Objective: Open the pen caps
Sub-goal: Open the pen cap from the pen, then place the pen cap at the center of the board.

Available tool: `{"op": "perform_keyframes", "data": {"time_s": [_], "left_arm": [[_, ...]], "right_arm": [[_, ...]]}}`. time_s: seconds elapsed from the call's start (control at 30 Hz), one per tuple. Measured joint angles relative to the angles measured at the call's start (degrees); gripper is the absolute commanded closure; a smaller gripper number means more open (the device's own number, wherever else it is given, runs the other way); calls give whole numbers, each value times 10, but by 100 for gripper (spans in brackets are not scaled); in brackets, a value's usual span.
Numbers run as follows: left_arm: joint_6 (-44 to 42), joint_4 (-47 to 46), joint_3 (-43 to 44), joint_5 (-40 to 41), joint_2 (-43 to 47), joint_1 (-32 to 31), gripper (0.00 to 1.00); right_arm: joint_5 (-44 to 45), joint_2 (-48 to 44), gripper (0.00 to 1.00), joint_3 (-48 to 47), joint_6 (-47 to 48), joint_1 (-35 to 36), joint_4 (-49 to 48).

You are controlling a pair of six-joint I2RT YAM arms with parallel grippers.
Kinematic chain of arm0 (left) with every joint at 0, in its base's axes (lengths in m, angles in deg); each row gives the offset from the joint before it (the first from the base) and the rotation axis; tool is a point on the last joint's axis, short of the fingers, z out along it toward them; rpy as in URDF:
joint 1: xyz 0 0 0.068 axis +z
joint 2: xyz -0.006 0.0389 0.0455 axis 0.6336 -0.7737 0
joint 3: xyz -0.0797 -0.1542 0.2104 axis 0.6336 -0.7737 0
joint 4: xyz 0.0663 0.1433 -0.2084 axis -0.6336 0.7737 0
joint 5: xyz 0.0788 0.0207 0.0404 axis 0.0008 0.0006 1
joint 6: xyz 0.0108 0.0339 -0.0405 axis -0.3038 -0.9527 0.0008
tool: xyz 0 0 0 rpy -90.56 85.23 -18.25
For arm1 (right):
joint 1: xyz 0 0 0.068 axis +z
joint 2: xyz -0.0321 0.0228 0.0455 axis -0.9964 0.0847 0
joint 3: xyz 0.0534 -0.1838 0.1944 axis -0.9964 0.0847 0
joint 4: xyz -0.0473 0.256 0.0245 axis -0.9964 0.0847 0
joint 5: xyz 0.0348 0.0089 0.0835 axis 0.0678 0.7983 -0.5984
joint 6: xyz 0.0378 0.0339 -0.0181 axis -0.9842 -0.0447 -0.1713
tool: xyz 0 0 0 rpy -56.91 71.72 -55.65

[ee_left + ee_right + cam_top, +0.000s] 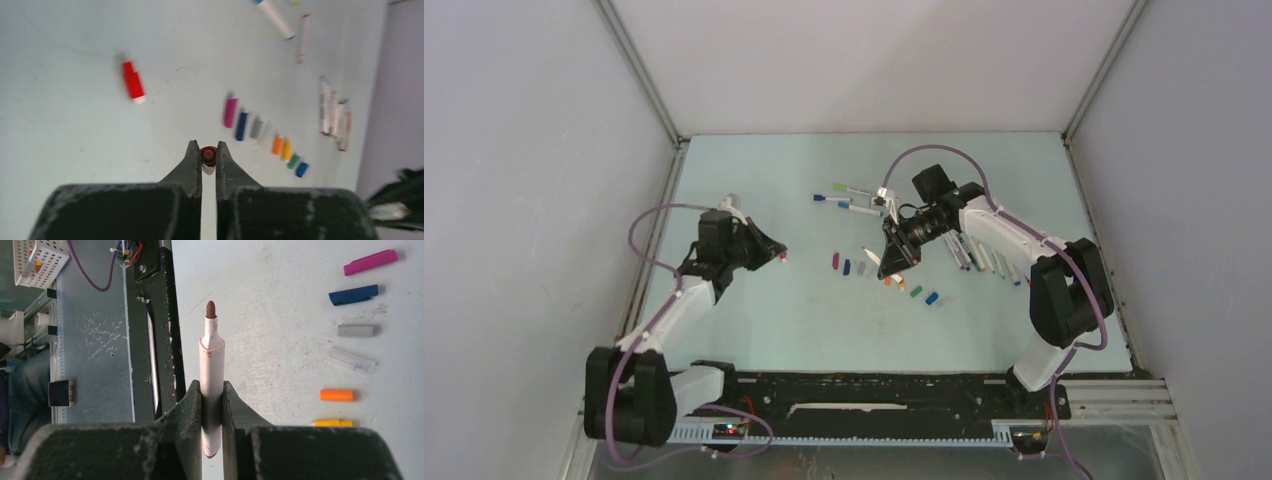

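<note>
My left gripper is shut on a small red pen cap, seen end-on between its tips above the table. My right gripper is shut on a white pen whose bare dark-red tip points away from the jaws. A row of loose pen caps lies on the table: pink, blue, grey, orange, yellow and others. A short red piece with a white end lies apart from them.
Several white pens lie bunched at the right and a few more pens at the back. White walls close in the table on three sides. A black rail runs along the near edge, with a white basket beyond it.
</note>
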Motion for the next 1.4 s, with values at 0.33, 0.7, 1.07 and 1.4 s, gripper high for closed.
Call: {"op": "perform_keyframes", "data": {"time_s": [0.33,0.7,1.07,1.4], "left_arm": [[-64,85,118,71,-205,-37,92],[-88,128,220,110,-313,-53,84],[-93,155,256,121,-372,-64,76],[-102,167,263,132,-397,-64,72]], "right_arm": [[7,0,100,0,5,-2,0],[7,0,100,0,8,-10,4],[6,0,100,0,8,-16,4],[6,0,100,0,8,-21,4]]}}
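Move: My left hand already holds the brown cap. The clear spot for it lies about 5 cm ahead and some 12 cm below, neither left nor right. The red cap lies 3 cm to the left of that spot and 1 cm nearer me; the magenta cap is about 10 cm to its right and 2 cm nearer, the navy cap 2 or 3 cm beyond the magenta. From my right hand, the spot is roughly 11 cm ahead, 22 cm left and 14 cm below. I bring the brown cap down to the table beside the red cap with my left hand: first a quick drop of about 6 cm, then 5 cm forward, then a slower sinking of some 5 cm more. Meanwhile my wrist tips the fingers some 30 degrees steeper towards the table, and over the last stretch they open to release the cap. My right hand keeps its grip on the uncapped brown pen, easing only slightly forward and right. ##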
